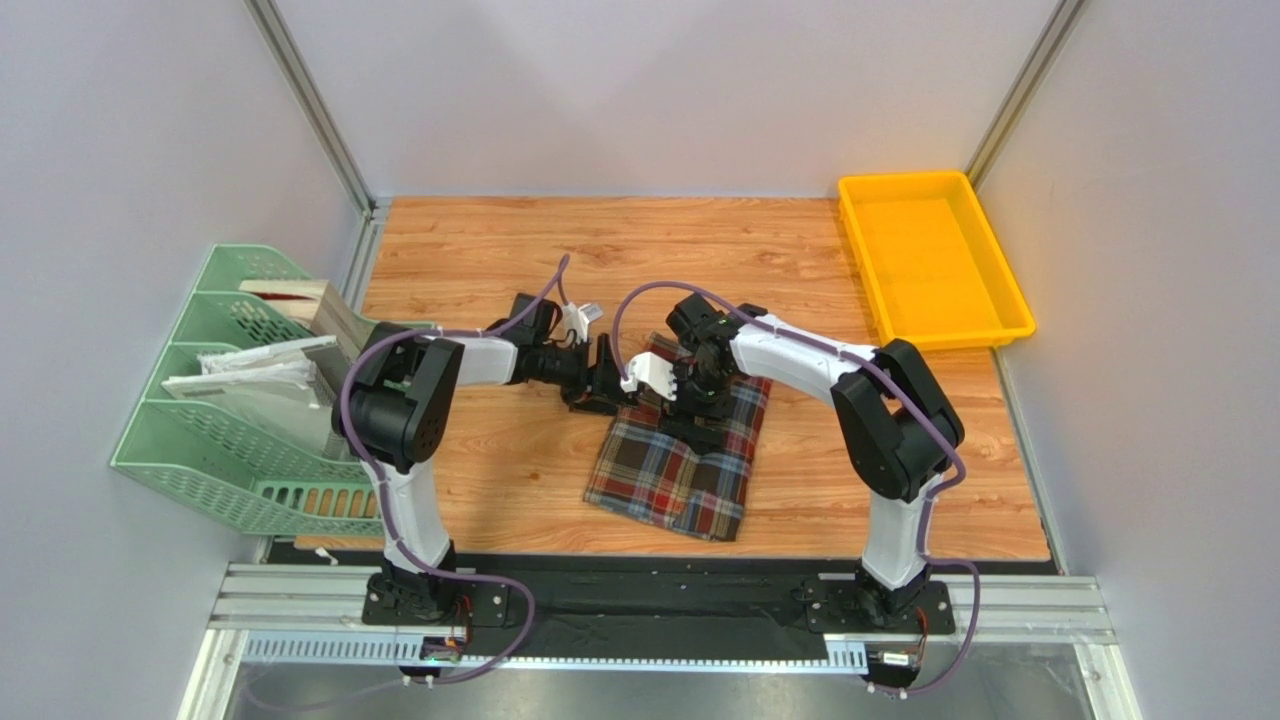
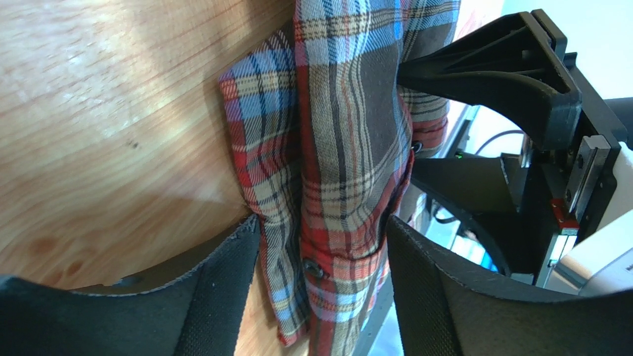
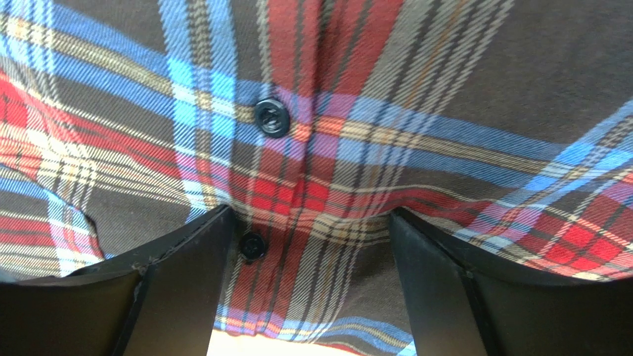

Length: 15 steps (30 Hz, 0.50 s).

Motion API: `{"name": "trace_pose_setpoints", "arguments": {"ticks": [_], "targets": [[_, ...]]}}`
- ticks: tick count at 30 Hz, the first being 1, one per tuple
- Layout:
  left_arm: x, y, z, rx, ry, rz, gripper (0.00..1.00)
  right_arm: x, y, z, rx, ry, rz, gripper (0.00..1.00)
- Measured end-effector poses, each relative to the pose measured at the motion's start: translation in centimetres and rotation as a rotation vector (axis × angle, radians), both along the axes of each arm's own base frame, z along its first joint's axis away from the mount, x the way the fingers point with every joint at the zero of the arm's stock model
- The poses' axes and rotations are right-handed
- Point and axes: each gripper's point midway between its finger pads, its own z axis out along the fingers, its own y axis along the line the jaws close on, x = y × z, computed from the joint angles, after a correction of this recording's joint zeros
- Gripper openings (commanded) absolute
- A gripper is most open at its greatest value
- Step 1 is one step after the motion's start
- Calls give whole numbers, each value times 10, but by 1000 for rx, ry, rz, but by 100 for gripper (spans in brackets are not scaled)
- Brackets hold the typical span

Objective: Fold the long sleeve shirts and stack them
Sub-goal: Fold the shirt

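Note:
The long sleeve shirt [image 1: 676, 458] is a brown, red, blue and cream plaid flannel, lying folded into a narrow rectangle mid-table. Both grippers meet at its far end. My left gripper [image 1: 609, 387] reaches in from the left. In its wrist view the jaws [image 2: 321, 222] stand wide around a hanging fold of the shirt [image 2: 349, 111] with a button, and gaps show between the cloth and the pads. The right arm's black fingers [image 2: 483, 81] show just beyond. My right gripper [image 1: 694, 402] points down onto the button placket [image 3: 297, 170]; its jaws [image 3: 310, 215] are wide, tips pressed into the cloth.
A yellow tray [image 1: 935, 183] sits at the back right corner. A green file rack [image 1: 226, 435] holding papers stands off the table's left edge. Bare wood [image 1: 496, 450] lies left of the shirt, and grey walls enclose the cell.

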Motion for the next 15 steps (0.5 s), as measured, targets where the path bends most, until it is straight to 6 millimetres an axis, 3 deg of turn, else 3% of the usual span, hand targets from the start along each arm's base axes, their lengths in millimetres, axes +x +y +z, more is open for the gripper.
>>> {"name": "trace_pose_setpoints", "arguments": {"ticks": [8,11,14,15], "targets": [[-2,-19,-2,-39,42,-33,61,1,3,-1,8,13,-36,80],[-3,-26,-4,-35,32,-41,46,2,3,-1,8,15,-43,81],[-3,-26,-10,-9,27,-29,11,1,3,-1,10,18,-48,81],[-2,-25,-13,9,20,-22,6,1,4,-1,13,20,-53,81]]}}
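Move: The shirt's left folded edge lies about 2 cm to the right of the left hand, level with it fore and aft and 2 cm below. The right fingers, already on the cloth, are some 11 cm right and 3 cm back of the left hand; the shirt's near left corner is 4 cm left and 14 cm back of it. From the right hand that edge is about 9 cm left, 3 cm ahead and 1 cm below. Left hand eases about 2.5 cm right, dips 1 cm and pinches the shirt's left edge; right hand stays planted. ##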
